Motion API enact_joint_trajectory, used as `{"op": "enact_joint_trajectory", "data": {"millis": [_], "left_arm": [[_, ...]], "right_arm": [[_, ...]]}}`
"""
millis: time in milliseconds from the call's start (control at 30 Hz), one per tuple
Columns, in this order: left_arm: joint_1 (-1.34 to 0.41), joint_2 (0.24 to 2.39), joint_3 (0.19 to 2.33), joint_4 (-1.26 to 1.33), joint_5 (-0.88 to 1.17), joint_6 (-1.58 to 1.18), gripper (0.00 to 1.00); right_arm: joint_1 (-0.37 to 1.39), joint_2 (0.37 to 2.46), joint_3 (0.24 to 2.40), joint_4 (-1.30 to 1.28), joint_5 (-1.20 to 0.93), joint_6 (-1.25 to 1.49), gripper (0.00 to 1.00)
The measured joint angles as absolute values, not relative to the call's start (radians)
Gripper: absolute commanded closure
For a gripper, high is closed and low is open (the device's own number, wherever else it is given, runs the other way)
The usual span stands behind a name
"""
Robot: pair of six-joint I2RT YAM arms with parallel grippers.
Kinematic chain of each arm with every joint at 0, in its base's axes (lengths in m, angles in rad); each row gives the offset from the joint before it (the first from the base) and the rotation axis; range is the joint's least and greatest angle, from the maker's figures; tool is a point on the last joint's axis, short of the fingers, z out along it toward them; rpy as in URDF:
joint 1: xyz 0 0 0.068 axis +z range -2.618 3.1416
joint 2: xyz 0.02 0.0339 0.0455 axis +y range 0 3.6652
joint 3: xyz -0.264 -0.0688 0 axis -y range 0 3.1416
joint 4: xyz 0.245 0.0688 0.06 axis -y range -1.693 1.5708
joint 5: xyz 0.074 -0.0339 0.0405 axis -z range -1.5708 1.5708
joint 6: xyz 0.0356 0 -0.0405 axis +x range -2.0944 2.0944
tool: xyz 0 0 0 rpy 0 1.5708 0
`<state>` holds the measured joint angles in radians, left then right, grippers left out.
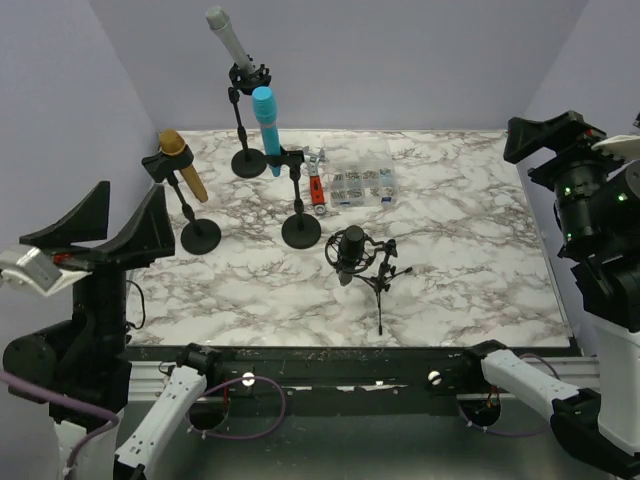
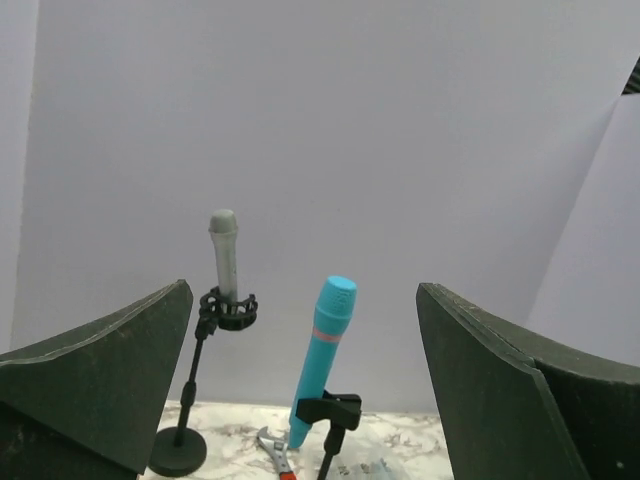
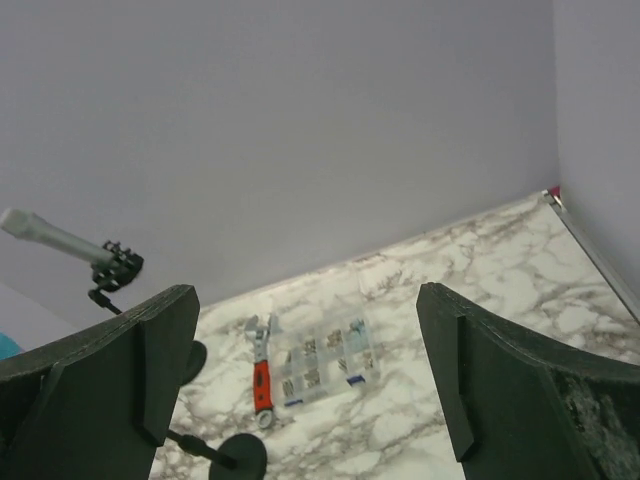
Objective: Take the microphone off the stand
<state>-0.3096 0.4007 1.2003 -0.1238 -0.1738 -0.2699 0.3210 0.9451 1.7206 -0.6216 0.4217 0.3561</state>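
Several microphones stand on the marble table. A grey one (image 1: 228,38) sits in a tall stand at the back. A blue one (image 1: 267,128) is clipped in a stand with a round base (image 1: 301,230). A gold one (image 1: 184,165) sits in a stand at the left. A black studio microphone (image 1: 351,250) rests on a small tripod in the middle. My left gripper (image 1: 110,225) is open and empty, raised at the left edge; its view shows the blue microphone (image 2: 322,355) and the grey one (image 2: 224,250) far ahead. My right gripper (image 1: 548,138) is open and empty, high at the right edge.
A red-handled wrench (image 1: 317,185) and a clear parts box (image 1: 362,184) lie at the back centre, also in the right wrist view, wrench (image 3: 261,380) and box (image 3: 325,362). Purple walls close the back and sides. Bare marble lies at the right.
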Motion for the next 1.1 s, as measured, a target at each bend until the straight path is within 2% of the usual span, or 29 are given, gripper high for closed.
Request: {"op": "enact_joint_trajectory", "data": {"millis": [433,667,1100], "left_arm": [[-0.310,0.533,1.148,-0.151,-0.030,-0.270,0.01],[-0.310,0.530,1.020,-0.115,0.043,-0.266,0.01],[-0.310,0.514,0.939,-0.073,0.051,-0.260,0.02]], "right_arm": [[0.321,0.999,1.665,-0.745,0.436,0.339,0.00],[0.322,1.039,1.518,-0.804,0.422,0.344,0.00],[0.322,1.053,1.288,-0.868,0.217,0.428,0.00]]}}
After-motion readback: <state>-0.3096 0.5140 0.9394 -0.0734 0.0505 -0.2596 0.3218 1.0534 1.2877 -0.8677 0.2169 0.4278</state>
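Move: The blue microphone in its stand stands about 26 cm ahead of the left hand, 16 cm to its right and 18 cm below; from the right hand its middle is roughly 14 cm ahead, 37 cm to the left and 17 cm down. From the left hand, the gold microphone is about 25 cm ahead, 2 cm to the right and well below, the white one some 47 cm ahead and 9 cm right. From the right hand, the black microphone lies 20 cm left, 3 cm back and far below. The left hand sinks about 11 cm while reaching nearly as far forward and some 7 cm to the right, closing on the blue microphone with its fingers wide open and tipping down some 15 degrees as it turns slightly clockwise, then eases almost to a stop short of it. Meanwhile the right hand drops fast, about 26 cm, edging forward and then leftwards to the open table right of the black microphone's tripod, and its open fingers pitch over by about 45 degrees from nearly level to slanting down, touching nothing. ##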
